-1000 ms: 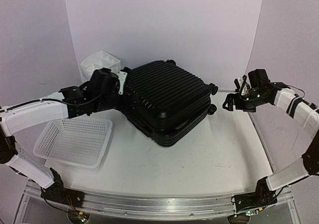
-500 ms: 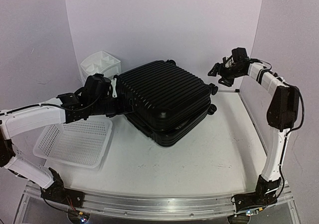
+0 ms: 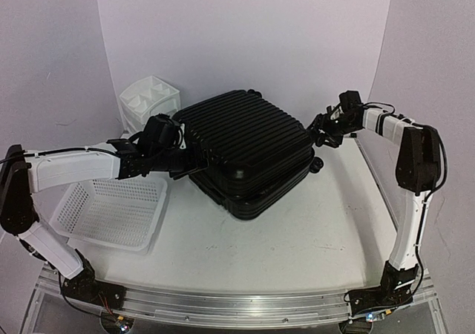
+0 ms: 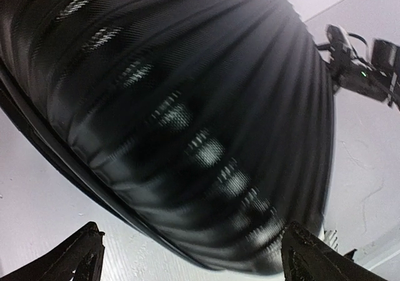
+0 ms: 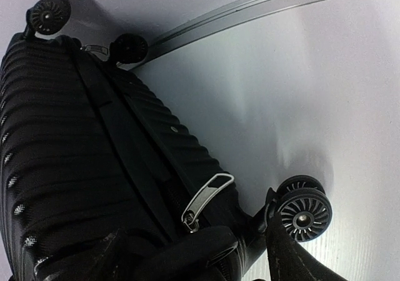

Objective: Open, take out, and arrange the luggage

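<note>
The luggage, a black ribbed hard-shell suitcase, lies flat and closed in the middle of the table. My left gripper is at its near-left corner. In the left wrist view the ribbed shell fills the frame and the gripper stands open, its fingertips wide apart on either side of the shell's edge. My right gripper is at the wheel end. There the gripper is open astride a rounded black corner part, just below a silver zipper pull and beside a caster wheel.
A white mesh basket lies left of the suitcase, under my left arm. A small white drawer unit stands behind the suitcase's left corner. A metal rail runs along the table's far edge past two more wheels.
My right arm swung from the right side, up past the wall, then down onto the suitcase's wheel corner, its jaws narrowing. My left gripper slid right along the suitcase's left corner.
</note>
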{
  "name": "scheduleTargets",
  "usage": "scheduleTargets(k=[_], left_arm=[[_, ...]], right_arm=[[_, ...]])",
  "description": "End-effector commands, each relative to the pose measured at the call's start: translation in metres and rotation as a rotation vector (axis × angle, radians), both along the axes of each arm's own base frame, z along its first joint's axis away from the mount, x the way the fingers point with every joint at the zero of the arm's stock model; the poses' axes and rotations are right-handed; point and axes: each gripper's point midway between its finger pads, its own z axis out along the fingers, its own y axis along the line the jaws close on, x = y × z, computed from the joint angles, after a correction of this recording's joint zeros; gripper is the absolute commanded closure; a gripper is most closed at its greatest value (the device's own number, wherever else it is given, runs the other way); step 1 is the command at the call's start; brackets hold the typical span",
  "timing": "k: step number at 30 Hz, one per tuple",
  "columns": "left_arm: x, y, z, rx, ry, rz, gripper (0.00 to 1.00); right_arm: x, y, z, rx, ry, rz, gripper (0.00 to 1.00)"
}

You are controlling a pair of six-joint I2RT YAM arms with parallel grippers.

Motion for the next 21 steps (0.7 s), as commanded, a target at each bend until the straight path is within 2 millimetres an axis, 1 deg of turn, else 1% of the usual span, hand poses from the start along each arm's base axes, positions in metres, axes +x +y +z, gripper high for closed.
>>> scheduleTargets(k=[1, 4, 7, 11, 12, 16, 17, 18, 19, 21], left_arm=[[0.022, -0.005, 0.031, -0.048, -0.084, 0.013, 0.02], [0.021, -0.009, 0.027, -0.030, -0.092, -0.027, 0.04], [0.015, -0.016, 0.021, -0.015, -0.096, -0.097, 0.04], [0.002, -0.027, 0.021, -0.038, -0.097, -0.197, 0.04], [-0.001, -0.030, 0.021, -0.047, -0.097, -0.220, 0.04], [-0.008, -0.043, 0.027, -0.091, -0.098, -0.297, 0.02], [-0.008, -0.044, 0.029, -0.097, -0.101, -0.301, 0.01], [-0.008, -0.044, 0.032, -0.102, -0.107, -0.302, 0.01], [-0.008, -0.044, 0.035, -0.106, -0.119, -0.306, 0.01], [-0.008, -0.043, 0.040, -0.103, -0.142, -0.312, 0.01]], right_arm=[[-0.047, 0.001, 0.003, 0.029, 0.034, 0.032, 0.28], [-0.076, -0.004, -0.010, 0.016, 0.066, 0.024, 0.29], [-0.110, -0.012, -0.016, -0.013, 0.082, 0.022, 0.29], [-0.167, -0.025, -0.025, -0.045, 0.103, 0.004, 0.28], [-0.183, -0.029, -0.032, -0.056, 0.120, -0.002, 0.27], [-0.224, -0.040, -0.029, -0.109, 0.130, -0.002, 0.25], [-0.232, -0.043, -0.026, -0.116, 0.125, -0.003, 0.25], [-0.238, -0.044, -0.020, -0.120, 0.110, -0.003, 0.24], [-0.245, -0.048, -0.009, -0.137, 0.085, -0.004, 0.24], [-0.255, -0.061, 0.006, -0.211, 0.057, -0.024, 0.22]])
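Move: Right at the right hand's fingers sits the suitcase's upper near wheel. The lower near wheel is about 12 cm below and some 3 cm nearer the bases, with no clear sideways offset; the suitcase's middle lies roughly 24 cm left, 5 cm back and 8 cm lower. From the left hand, the suitcase's middle is about 13 cm right, 6 cm ahead and 9 cm lower; the white drawers stand some 15 cm ahead and 15 cm left. Hauling back towards the bases, the right hand drags the suitcase by its upper near wheel for some 21 cm, nearly level and drifting a little right, gaining speed, its fingers still partly open around the wheel and its wrist hardly turning. The left hand, close against the suitcase's left end, edges forward and down a centimetre, then eases about 3 cm right and a little back, turning clockwise, fingers wide. ##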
